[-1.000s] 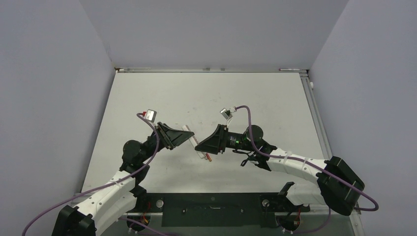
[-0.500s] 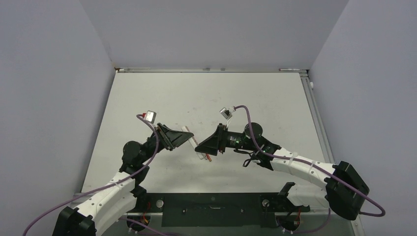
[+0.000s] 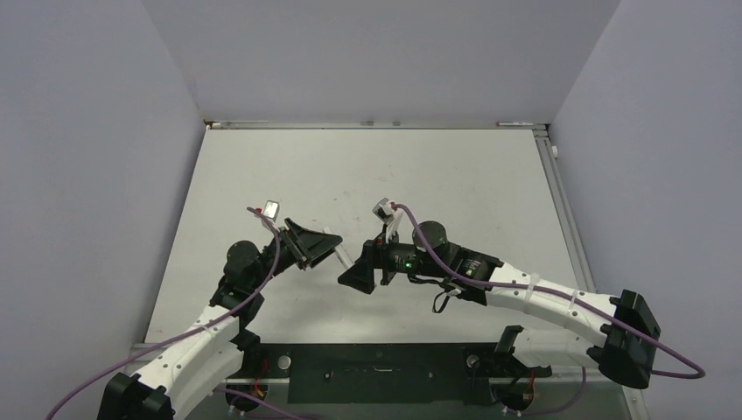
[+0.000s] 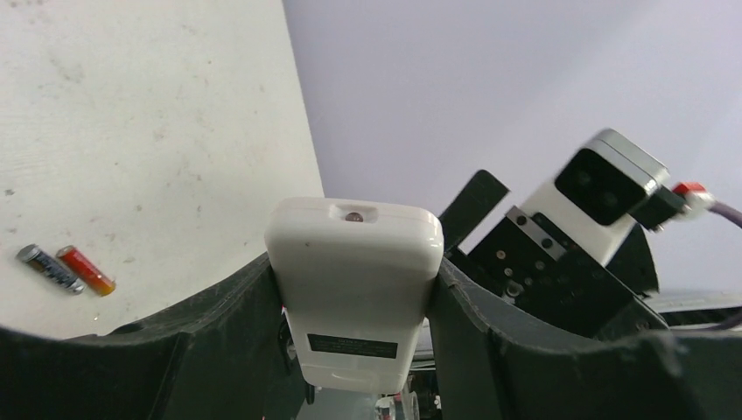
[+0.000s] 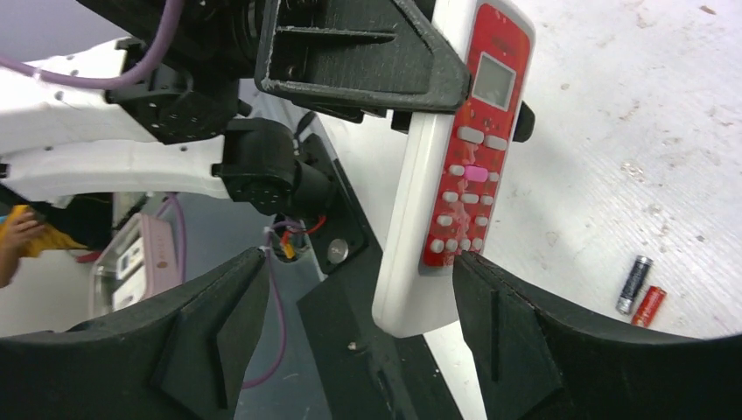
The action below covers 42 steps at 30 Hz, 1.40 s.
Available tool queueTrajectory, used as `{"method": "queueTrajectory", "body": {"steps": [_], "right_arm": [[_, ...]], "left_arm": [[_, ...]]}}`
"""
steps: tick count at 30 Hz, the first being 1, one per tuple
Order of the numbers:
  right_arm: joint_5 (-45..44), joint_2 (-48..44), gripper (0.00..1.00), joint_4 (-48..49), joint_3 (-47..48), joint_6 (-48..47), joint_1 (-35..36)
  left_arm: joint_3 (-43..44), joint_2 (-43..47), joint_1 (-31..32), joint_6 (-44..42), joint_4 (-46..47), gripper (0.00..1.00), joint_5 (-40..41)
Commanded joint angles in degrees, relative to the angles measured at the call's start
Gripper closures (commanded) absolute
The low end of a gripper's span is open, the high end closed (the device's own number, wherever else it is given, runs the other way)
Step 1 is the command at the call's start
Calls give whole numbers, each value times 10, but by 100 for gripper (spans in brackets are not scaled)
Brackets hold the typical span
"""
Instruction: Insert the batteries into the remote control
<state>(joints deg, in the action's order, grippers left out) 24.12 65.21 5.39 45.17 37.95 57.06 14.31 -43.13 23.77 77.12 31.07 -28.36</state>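
The remote control (image 5: 464, 166) is a white bar with a red button face, and my left gripper (image 3: 328, 242) is shut on its upper part, holding it off the table. In the left wrist view its plain white back (image 4: 352, 262) sits clamped between both fingers. My right gripper (image 5: 359, 324) stands open. The remote's lower end lies between the jaws, close against the right finger (image 5: 525, 332), with a wide gap to the left finger (image 5: 210, 332). The batteries lie side by side on the table, one dark (image 5: 633, 284) and one reddish (image 5: 648, 306).
The batteries (image 4: 66, 269) also show in the left wrist view, on the scuffed white table (image 3: 367, 175). Grey walls enclose the table on three sides. The black base plate (image 3: 376, 367) runs along the near edge between the arm bases.
My right gripper has opened wider and turned, with the remote's free end between its jaws. My left gripper still holds the remote and has shifted only slightly.
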Motion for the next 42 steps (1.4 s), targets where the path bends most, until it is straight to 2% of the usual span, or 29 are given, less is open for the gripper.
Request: {"method": "queueTrajectory", "body": {"steps": [1, 9, 14, 29, 34, 41, 42], "right_arm": [[-115, -3, 25, -79, 42, -72, 34], [-273, 47, 29, -147, 90, -113, 102], [-325, 78, 35, -157, 108, -119, 131], [-387, 123, 61, -150, 130, -115, 149], [-394, 139, 67, -159, 142, -115, 156], [-431, 168, 68, -184, 164, -117, 172], [-433, 170, 71, -187, 167, -117, 175]], "left_arm": [[31, 0, -17, -3, -47, 100, 2], [32, -7, -38, 11, -96, 100, -10], [28, -5, -45, 19, -123, 100, -13], [21, -12, -51, 29, -145, 100, -21], [21, -18, -51, 32, -144, 100, -25], [23, -19, -51, 34, -145, 100, -27], [23, -19, -51, 34, -146, 100, -27]]}}
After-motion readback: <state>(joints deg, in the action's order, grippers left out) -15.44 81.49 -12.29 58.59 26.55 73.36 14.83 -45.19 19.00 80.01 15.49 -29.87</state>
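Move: The remote control is in my left hand's grip near its screen end. Its middle lies about 4 cm back and 2 cm right of the left hand point. From my open right hand it is some 5 cm ahead and 3 cm left, at nearly the same height. The black battery and the red battery lie side by side on the table, about 9 cm ahead of my right hand, neither noticeably left nor right, some 22 cm below. My right hand sinks about 8 cm, easing forward and left alongside the remote control. Its fingers tip down some 30 degrees and swing clockwise, narrowing around the remote's free end, now across its thin sides, though a firm pinch can't be seen. My left hand keeps its grip and lowers the remote about 6 cm, tilting it some 20 degrees. ##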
